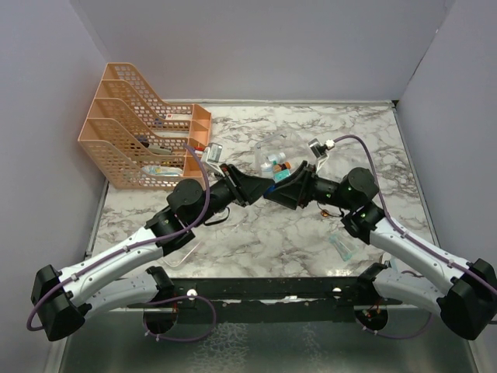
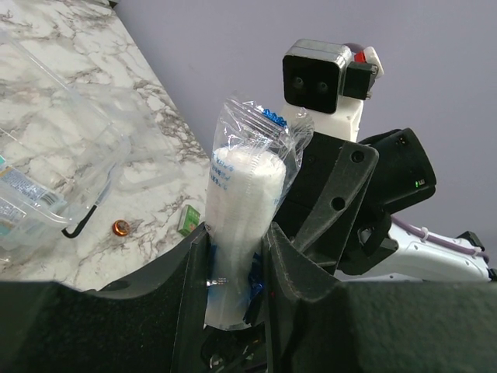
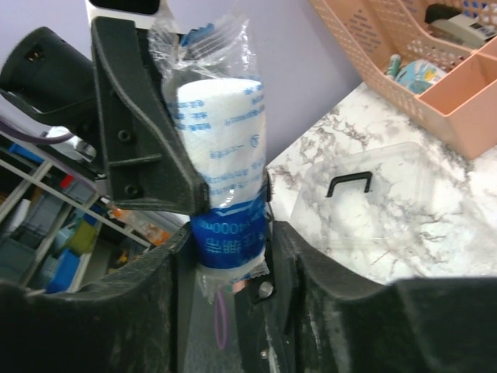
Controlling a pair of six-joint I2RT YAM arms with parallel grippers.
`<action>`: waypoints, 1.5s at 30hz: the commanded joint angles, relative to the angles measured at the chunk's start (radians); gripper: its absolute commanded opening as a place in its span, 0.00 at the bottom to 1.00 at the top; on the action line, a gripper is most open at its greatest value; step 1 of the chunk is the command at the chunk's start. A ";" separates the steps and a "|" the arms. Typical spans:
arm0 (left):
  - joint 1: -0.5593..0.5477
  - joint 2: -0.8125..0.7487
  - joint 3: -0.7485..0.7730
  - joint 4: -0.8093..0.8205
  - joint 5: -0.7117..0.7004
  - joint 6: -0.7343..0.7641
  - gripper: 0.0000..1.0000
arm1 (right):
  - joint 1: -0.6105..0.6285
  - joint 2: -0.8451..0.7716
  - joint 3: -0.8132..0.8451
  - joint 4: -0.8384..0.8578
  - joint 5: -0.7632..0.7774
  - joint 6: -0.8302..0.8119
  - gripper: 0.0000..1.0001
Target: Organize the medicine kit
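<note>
A white gauze roll (image 2: 241, 186) in a clear wrapper with blue print is held above the table's middle, between both arms. My left gripper (image 2: 237, 233) is shut on its lower end. My right gripper (image 3: 231, 233) faces it, its fingers close along both sides of the roll's (image 3: 221, 132) blue end. Whether they press on it does not show. In the top view the left gripper (image 1: 262, 193) and the right gripper (image 1: 278, 186) meet tip to tip. The medicine kit (image 1: 272, 148), a clear box, lies just behind them, its black handle (image 3: 349, 184) on the clear plastic.
An orange mesh file rack (image 1: 144, 132) with small items stands at the back left. A small green box (image 2: 188, 221) and an orange bead-like thing (image 2: 120, 228) lie on the marble. A clear sachet (image 1: 342, 247) lies near the right arm, and a clear piece (image 1: 182, 252) by the left.
</note>
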 commanded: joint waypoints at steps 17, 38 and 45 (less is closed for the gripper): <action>-0.003 -0.117 0.167 -0.447 -0.263 0.310 0.82 | 0.007 -0.017 0.195 -0.469 0.336 -0.256 0.15; -0.002 -0.399 -0.030 -0.553 -0.582 0.512 0.84 | -0.025 0.457 0.663 -0.981 0.879 -0.640 0.16; -0.003 -0.394 -0.033 -0.600 -0.681 0.461 0.84 | -0.040 0.596 0.738 -1.051 0.931 -0.644 0.16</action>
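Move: The wrapped white roll stands upright between the two hands. It is still held by the left fingers, its middle level with them, and the right hand's part-open fingers are around its blue lower end, with its middle about 4 cm above them. The clear medicine box lies some 17 cm ahead of the right hand, 8 cm to its right and 26 cm below. At table level, the copper-coloured disc is about 19 cm right and 3 cm ahead of that hand, and the teal packet 23 cm right and 8 cm back. The wrapped roll changes hands: the right fingers close on its blue lower end while the left fingers open wide, let go and draw off some 16 cm left and a little down, swinging counter-clockwise. The right hand then carries the roll forward about 18 cm, down and to the right over the clear box, its wrist rolling from sideways to pointing down. ##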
